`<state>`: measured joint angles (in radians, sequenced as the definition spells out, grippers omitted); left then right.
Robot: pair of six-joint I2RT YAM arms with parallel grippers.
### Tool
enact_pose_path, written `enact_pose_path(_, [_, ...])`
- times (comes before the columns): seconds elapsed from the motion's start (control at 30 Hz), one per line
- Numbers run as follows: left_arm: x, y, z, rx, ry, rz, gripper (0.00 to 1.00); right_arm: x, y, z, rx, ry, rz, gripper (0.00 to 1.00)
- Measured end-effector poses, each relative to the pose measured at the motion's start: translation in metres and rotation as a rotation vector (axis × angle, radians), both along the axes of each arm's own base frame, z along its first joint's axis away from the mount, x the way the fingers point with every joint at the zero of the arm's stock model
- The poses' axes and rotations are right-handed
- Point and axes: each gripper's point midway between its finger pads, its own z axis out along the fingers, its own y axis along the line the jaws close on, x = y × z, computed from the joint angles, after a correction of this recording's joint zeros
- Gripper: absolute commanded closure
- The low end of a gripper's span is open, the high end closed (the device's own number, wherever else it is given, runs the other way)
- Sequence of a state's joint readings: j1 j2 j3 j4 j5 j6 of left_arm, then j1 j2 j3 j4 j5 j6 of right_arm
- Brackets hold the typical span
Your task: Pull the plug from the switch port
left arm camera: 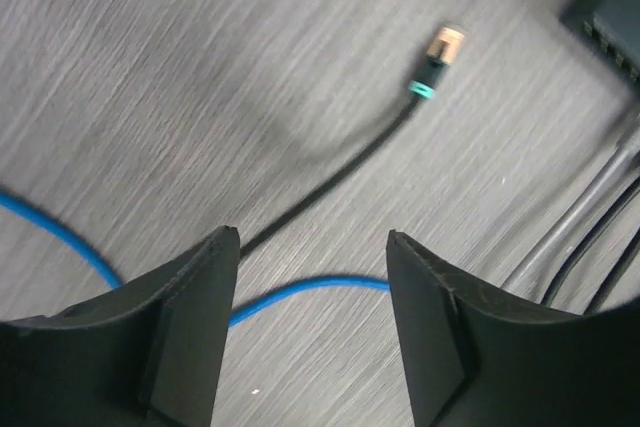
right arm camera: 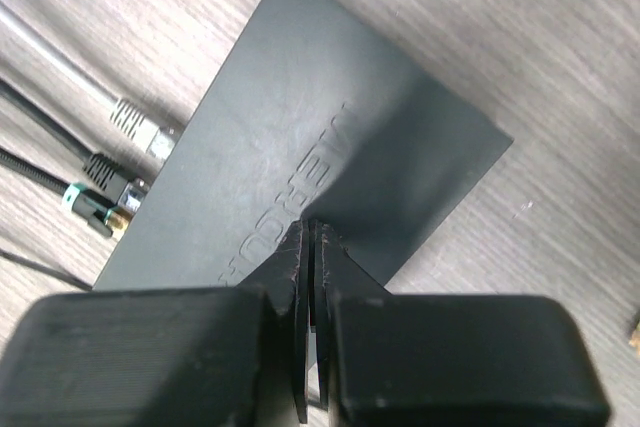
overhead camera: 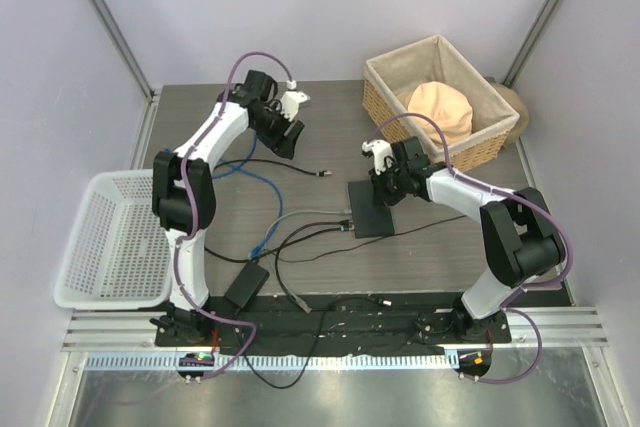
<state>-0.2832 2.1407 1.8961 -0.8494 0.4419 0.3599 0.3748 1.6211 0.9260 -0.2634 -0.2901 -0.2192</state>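
The switch (overhead camera: pixel 368 209) is a flat dark-grey box lying mid-table; its top face (right arm camera: pixel 320 147) fills the right wrist view. My right gripper (right arm camera: pixel 311 229) is shut, its tips resting on the top of the box (overhead camera: pixel 385 185). Three plugs (right arm camera: pixel 135 127) still sit in the ports on its left edge. A loose plug (left arm camera: pixel 440 51) with a teal collar and a gold tip lies on the table at the end of a black cable, apart from the switch (left arm camera: pixel 612 9). My left gripper (left arm camera: pixel 312 242) hangs open above the table behind that plug (overhead camera: pixel 322 174), holding nothing.
A blue cable (left arm camera: pixel 310 287) runs across the table under my left fingers. A white plastic basket (overhead camera: pixel 108 237) stands at the left edge. A wicker basket (overhead camera: pixel 385 97) holding a peach-coloured lump is at the back right. A black power adapter (overhead camera: pixel 247 285) lies near the front.
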Motion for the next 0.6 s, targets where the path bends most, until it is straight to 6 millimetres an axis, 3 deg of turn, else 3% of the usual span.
enact_pose_path(0.13, [-0.007,-0.004,0.001,0.095,-0.102,-0.116,0.32,0.007,0.003,0.0,0.004,-0.008,0.0,0.99])
enact_pose_path(0.33, [-0.012,-0.006,-0.032,0.21,-0.144,-0.276,0.34,0.014,0.005,0.001,0.006,-0.016,-0.001,0.99])
enact_pose_path(0.6, [-0.012,0.0,-0.048,0.285,-0.129,-0.426,0.37,0.014,0.005,0.001,0.005,-0.017,0.001,0.99])
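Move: The loose black cable just pulled free runs roughly 1 cm ahead of the left hand and 9 cm below; its plug end lies about 7 cm to that hand's right, level forward. The blue cable passes some 4 cm left and 2 cm back, and the switch sits about 16 cm right and 9 cm back. The right hand has the switch's middle roughly 1 cm back and 2 cm below, with its remaining plugs about 4 cm left and 4 cm back. The right hand's shut fingertips stay on top of the switch and slide about 1.5 cm forward over it. Meanwhile the open left hand sinks about 5 cm towards the loose black cable, easing slightly back, and its wrist turns some 25 degrees clockwise as the fingers tip steeper, staying wide apart over the cable without reaching it. ##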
